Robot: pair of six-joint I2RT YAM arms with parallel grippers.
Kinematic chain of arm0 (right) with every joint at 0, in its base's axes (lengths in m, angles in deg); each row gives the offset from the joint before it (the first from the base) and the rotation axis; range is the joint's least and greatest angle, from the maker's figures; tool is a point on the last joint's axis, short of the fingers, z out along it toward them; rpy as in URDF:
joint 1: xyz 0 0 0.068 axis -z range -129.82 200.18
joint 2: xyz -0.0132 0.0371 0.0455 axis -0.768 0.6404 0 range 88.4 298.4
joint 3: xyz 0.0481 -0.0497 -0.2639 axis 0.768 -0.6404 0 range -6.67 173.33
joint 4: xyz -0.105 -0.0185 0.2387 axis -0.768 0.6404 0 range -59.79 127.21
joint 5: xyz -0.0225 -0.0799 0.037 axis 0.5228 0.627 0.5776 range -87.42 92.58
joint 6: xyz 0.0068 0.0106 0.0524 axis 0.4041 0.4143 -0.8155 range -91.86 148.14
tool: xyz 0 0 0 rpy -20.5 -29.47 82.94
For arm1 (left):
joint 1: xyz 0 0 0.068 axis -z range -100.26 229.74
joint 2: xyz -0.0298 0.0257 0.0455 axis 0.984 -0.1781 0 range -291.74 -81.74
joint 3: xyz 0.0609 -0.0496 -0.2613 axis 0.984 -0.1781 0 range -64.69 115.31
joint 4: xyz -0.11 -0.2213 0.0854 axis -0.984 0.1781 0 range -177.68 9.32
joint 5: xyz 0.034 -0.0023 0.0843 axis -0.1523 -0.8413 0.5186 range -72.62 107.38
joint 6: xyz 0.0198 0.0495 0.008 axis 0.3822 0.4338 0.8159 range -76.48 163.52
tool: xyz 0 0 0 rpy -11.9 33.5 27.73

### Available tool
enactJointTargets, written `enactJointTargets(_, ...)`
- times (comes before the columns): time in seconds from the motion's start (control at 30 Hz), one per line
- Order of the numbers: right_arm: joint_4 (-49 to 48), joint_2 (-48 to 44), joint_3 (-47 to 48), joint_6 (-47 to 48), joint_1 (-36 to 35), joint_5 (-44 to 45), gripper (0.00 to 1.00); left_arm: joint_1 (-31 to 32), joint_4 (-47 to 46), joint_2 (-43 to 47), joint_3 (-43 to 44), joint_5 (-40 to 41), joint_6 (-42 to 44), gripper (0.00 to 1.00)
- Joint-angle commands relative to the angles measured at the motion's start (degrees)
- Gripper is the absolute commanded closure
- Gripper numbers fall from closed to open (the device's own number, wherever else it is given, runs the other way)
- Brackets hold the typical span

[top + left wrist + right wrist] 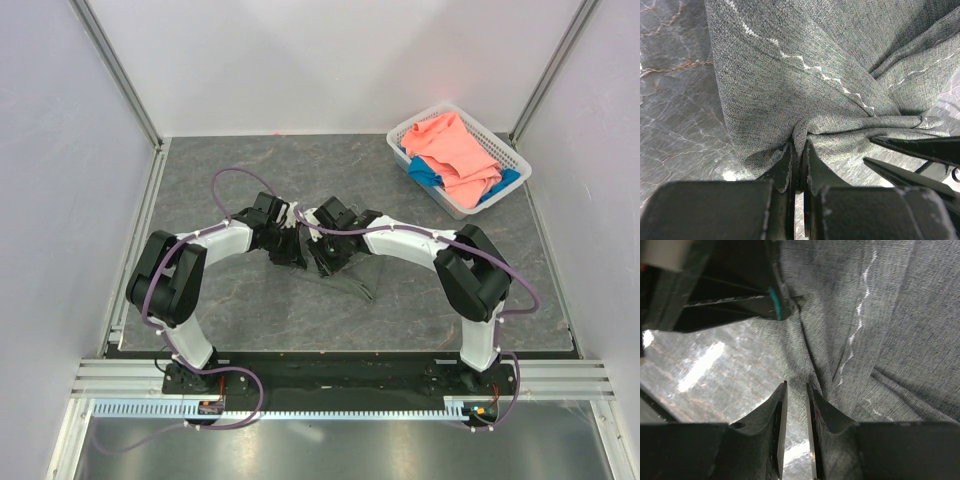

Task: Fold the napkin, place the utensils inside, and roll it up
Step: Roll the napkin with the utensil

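The dark grey napkin [360, 278] lies folded beneath both grippers at the middle of the table. My left gripper [799, 142] is shut on a gathered fold of the napkin [805, 75]. Close beside it, my right gripper [796, 385] has its jaws a narrow gap apart, with the napkin's [865, 340] edge reaching between the tips. Whether they pinch it does not show. From above, the left gripper [295, 250] and right gripper [322, 255] almost touch. The utensils are out of view.
A white basket [520, 165] stands at the back right, holding a salmon-pink cloth [455, 150] and a blue cloth [425, 172]. Grey walls and aluminium rails close in the marbled tabletop [230, 300].
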Motion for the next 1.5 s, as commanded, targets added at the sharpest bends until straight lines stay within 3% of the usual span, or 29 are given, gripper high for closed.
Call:
enactJointTargets(0.0, -2.52, 1.07, 0.95, 0.73, 0.75, 2.27, 0.71, 0.25, 3.53, -2.98, -0.97, 3.22, 1.52, 0.98)
enactJointTargets(0.23, -3.75, 2.65, -0.46, 1.17, 1.90, 2.27, 0.73, 0.25, 3.45, -1.32, 0.00, 3.05, 0.90, 0.98)
enactJointTargets(0.43, -4.28, 3.71, -2.30, 0.73, 2.95, 1.48, 0.74, 0.25, 2.66, 2.29, 1.05, 4.45, -0.41, 0.66)
enactJointTargets(0.7, -4.98, 5.38, -3.36, 0.46, 3.83, -0.45, 0.75, 0.16, 1.87, 8.88, -1.14, 9.10, -2.00, 0.39)
enactJointTargets(0.73, -5.07, 5.55, -3.27, 0.46, 3.83, -0.71, 0.75, 0.07, 1.60, 9.67, -2.02, 9.55, -2.35, 0.32)
enactJointTargets(0.97, -4.98, 6.35, -2.92, 0.55, 3.75, -2.12, 0.75, -2.56, -4.19, 14.68, -7.99, 8.68, -4.81, 0.27)
enactJointTargets(1.13, -4.80, 6.78, -2.92, 0.64, 3.75, -2.82, 0.75, -7.48, -13.32, 16.27, -14.50, 0.95, -7.36, 0.27)
enactJointTargets(1.47, -4.10, 7.31, -2.83, 0.73, 3.75, -3.53, 0.75, -8.72, -23.34, 12.67, -16.97, -4.42, -8.59, 0.31)
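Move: The left fingers are already shut on the near edge of the napkin roll; the roll's left end lies about 3 cm left of them, level fore and aft and some 2 cm lower. The right fingers stand partly open over the roll, the stretch to hold about 1 cm ahead and 2 cm below. From the right hand, the roll's right end is about 9 cm right and 6 cm back, and the flat part of the napkin 8 cm ahead and 5 cm right. Letting go of the roll, the left fingers spread wide, lift about 3 cm and swing some 5 cm left towards the roll's left end, turning slightly counter-clockwise, then sink and edge back right about 1 cm, open around that end. Meanwhile the right fingers, hardly closing, press about 2 cm forward and 2 cm down onto the roll and keep it between their tips. ##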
